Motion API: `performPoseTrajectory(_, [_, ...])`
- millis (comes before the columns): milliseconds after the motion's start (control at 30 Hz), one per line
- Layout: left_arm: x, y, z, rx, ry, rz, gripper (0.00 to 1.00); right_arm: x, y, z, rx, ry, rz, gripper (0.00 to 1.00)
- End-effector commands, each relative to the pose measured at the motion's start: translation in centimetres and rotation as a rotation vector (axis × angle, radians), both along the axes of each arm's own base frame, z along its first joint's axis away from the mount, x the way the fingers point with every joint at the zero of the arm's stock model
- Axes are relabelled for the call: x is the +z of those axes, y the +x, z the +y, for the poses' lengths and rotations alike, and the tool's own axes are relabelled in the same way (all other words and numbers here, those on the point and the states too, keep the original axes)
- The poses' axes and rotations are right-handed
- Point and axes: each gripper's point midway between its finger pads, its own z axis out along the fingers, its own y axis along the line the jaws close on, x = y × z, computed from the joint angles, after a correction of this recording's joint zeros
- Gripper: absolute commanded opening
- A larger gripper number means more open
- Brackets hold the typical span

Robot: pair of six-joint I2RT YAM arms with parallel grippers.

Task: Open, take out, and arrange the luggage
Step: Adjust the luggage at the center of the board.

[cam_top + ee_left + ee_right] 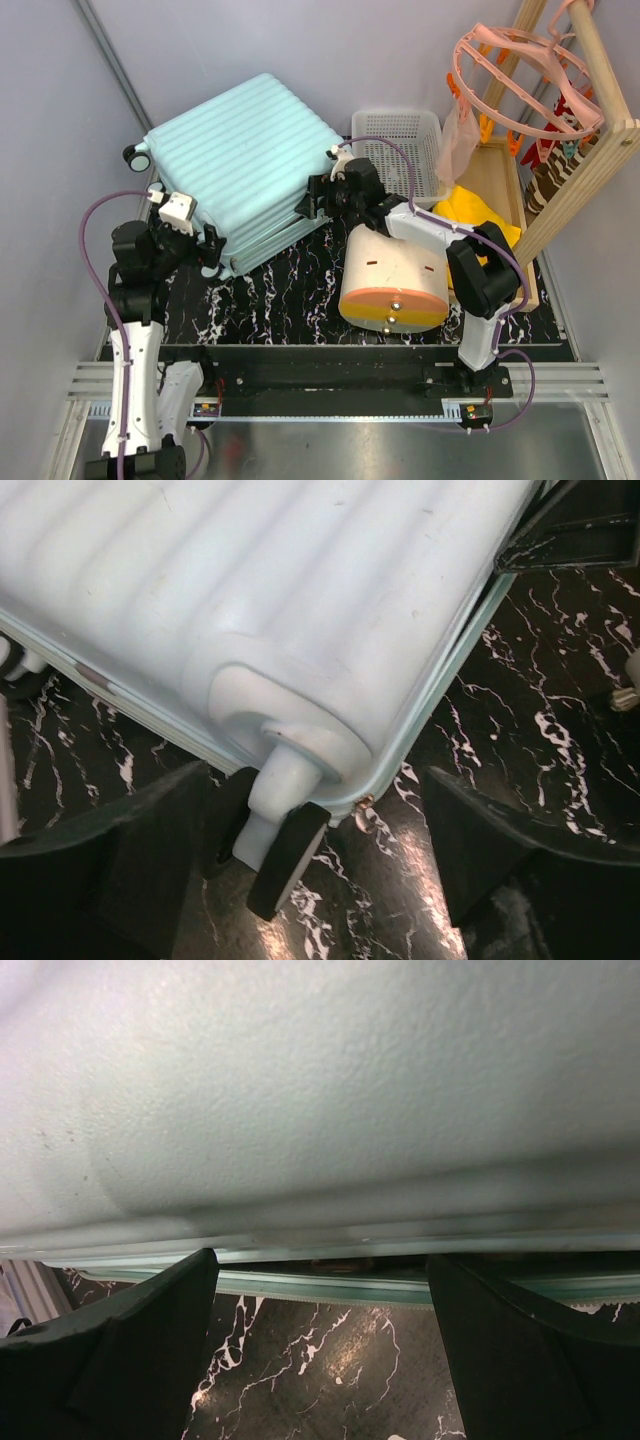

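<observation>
The luggage (235, 160), a pale mint ribbed suitcase, lies flat and slanted on the black marble mat. My left gripper (205, 248) sits at its near left corner. In the left wrist view that gripper (310, 880) is open, and a black wheel (285, 855) and a small zipper pull (365, 802) lie between its fingers, apart from them. My right gripper (312, 205) is at the suitcase's right edge. It stands open (320, 1345) just below the luggage (320, 1110), where a narrow dark gap (360, 1263) shows between the two shell halves.
A cream cylinder with an orange end (395, 280) lies under the right arm. Behind it stands a white mesh basket (400, 140). To the right are a yellow cloth (480, 215), a wooden rack (590, 130) and a pink hoop hanger (510, 70). Walls close in on both sides.
</observation>
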Motion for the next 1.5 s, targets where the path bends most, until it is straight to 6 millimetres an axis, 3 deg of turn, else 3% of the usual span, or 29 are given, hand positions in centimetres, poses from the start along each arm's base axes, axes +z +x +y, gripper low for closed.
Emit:
performPoseTrajectory(0, [1.3,1.4,0.7,-0.004,0.074,-0.109,0.83,4.7,0.2,0.2,-0.009,0.098,-0.080,0.93])
performPoseTrajectory(300, [-0.8,3.3,1.0,-0.010,0.084,-0.060,0.58,5.0,-0.3,0.4,0.003,0.116,-0.075,0.93])
performPoseTrajectory(367, [-1.1,3.0,0.4,-0.038,0.063,-0.048,0.59,5.1,-0.3,0.4,0.005,0.120,-0.074,0.93])
performPoseTrajectory(400, [-1.5,2.8,0.3,-0.036,0.047,-0.037,0.67,5.2,-0.5,0.5,0.013,0.124,-0.073,0.93])
performPoseTrajectory(500, [-1.4,1.8,0.3,-0.014,0.048,-0.077,0.68,5.4,-0.6,0.5,0.016,0.128,-0.075,0.93])
performPoseTrajectory(633, [0.0,0.3,0.9,0.032,0.081,-0.185,0.75,5.3,-0.6,0.6,0.023,0.133,-0.068,0.93])
performPoseTrajectory(867, [-1.4,2.2,2.4,0.088,0.133,-0.137,0.73,5.2,-0.8,0.5,0.020,0.137,-0.067,0.93])
performPoseTrajectory(1033, [-1.9,3.9,1.6,0.022,0.122,-0.073,0.68,5.2,-0.7,0.4,0.014,0.135,-0.068,0.93])
performPoseTrajectory(1167, [-2.3,4.7,1.7,0.024,0.115,-0.038,0.59,5.0,-0.7,0.4,0.015,0.132,-0.067,0.93])
performPoseTrajectory(1267, [-2.1,4.5,1.3,0.011,0.099,-0.052,0.45,4.9,-0.6,0.4,0.011,0.129,-0.067,0.93])
performPoseTrajectory(1433, [-1.9,3.7,0.8,0.015,0.078,-0.067,0.00,4.2,-0.3,0.5,0.002,0.117,-0.059,0.93])
performPoseTrajectory(1467, [-2.0,3.5,0.5,0.010,0.066,-0.062,0.00,3.8,0.0,0.4,-0.006,0.108,-0.055,0.93])
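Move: Just ahead of the open left fingers, about 2 cm out, level sideways and some 5 cm below, sits the caster on the luggage's near-left corner. The luggage's middle lies roughly 16 cm ahead of that hand, 6 cm to its right and 10 cm below; its far-left caster is about 17 cm ahead, 15 cm left and 5 cm below. From the right hand, the near-left caster is some 20 cm left, 8 cm back and 3 cm higher. Working down onto the near-left caster in two tries, the left hand first noses forward about 2 cm while partly closing, backs off and reopens a little, then goes forward and down again to end some 4.5 cm lower, narrowing its fingers around the caster's stem and housing and starting to pinch it. The right hand stays open at the luggage's near side edge. ##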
